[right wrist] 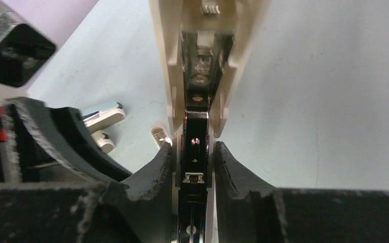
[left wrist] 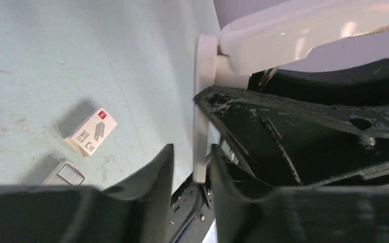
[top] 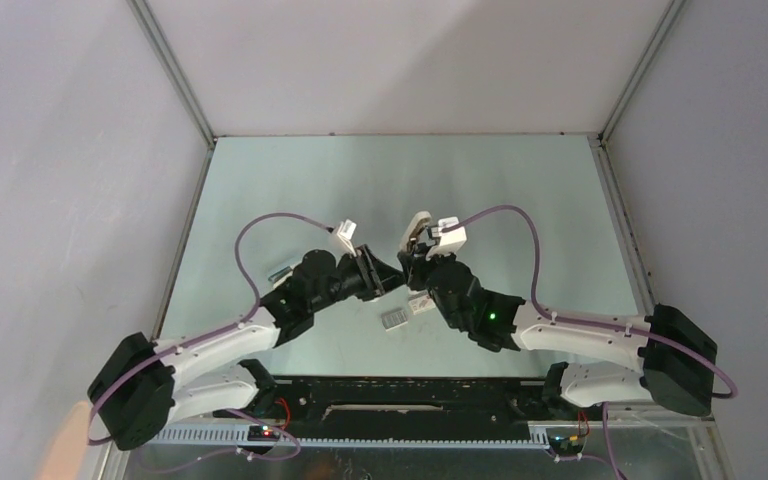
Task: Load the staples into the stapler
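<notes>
The white stapler (top: 419, 229) is held up off the table between the two arms, hinged open. In the right wrist view its dark metal channel (right wrist: 196, 132) runs between my right gripper (right wrist: 193, 147) fingers, which press on the white sides of that arm. In the left wrist view the same slim arm (left wrist: 202, 91) hangs between my left gripper (left wrist: 193, 149) fingers, with a gap on both sides. The staples (left wrist: 65, 173), a small grey block, lie on the table below, also seen from above (top: 396, 320).
A little white box with a red mark (left wrist: 90, 130) lies beside the staples (top: 420, 303). Two silver-and-white bars (right wrist: 101, 114) lie on the table left of the stapler. The enclosure's walls stand on three sides.
</notes>
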Tool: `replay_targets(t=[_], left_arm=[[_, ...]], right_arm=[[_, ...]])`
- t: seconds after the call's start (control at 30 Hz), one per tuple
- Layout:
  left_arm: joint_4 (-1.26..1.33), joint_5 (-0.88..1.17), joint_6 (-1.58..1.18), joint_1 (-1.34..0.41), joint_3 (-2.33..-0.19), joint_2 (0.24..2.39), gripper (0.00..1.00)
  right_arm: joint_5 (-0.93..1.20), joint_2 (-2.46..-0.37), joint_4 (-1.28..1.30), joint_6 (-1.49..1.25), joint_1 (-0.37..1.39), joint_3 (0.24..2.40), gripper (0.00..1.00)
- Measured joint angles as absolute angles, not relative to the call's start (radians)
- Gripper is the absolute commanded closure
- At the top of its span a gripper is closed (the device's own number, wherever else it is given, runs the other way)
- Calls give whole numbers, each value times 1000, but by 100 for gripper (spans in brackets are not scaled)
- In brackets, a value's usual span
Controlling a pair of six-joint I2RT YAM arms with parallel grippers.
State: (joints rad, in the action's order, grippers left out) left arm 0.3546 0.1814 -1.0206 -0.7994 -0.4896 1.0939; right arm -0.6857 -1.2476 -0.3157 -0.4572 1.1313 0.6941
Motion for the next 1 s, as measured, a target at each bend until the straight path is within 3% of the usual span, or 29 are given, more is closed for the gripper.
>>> replay_targets(t=[0.23, 0.5, 0.77, 1.0], left_arm=[[189, 95, -963, -744, -473, 916, 28], [-271, -158, -768, -712, -565, 580, 1], [-589, -480, -505, -709, -819, 395, 0], [-616, -620, -336, -705, -795, 342, 0]], right_arm=[[-619, -1253, -312, -381, 1025, 694, 100], [-542, -1445, -387, -302, 904, 699, 99], [-485, -1752, -414, -268, 859, 824, 96], [-421, -1874, -438, -266, 860, 915, 92]])
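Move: The open stapler sits in the right fingers, its middle about 5 cm ahead of the left hand. It goes to a bare table spot some 11 cm ahead of the right hand and 19 cm below. On the table, counted from the right hand, the staples box lies 2 cm back and 3 cm right, the staple pack 5 cm back and 2 cm left, the small stapler 3 cm ahead and 8 cm left. Spread the left fingers wide to free the stapler, then draw that gripper about 25 cm left and some 12 cm up, turning it counter-clockwise as it leaves. Keep the right grip on the stapler and carry it forward first, then mostly down, about 15 cm lower in all, towards the bare table beyond the staples box, rolling the hand's left side down some 20 degrees. ##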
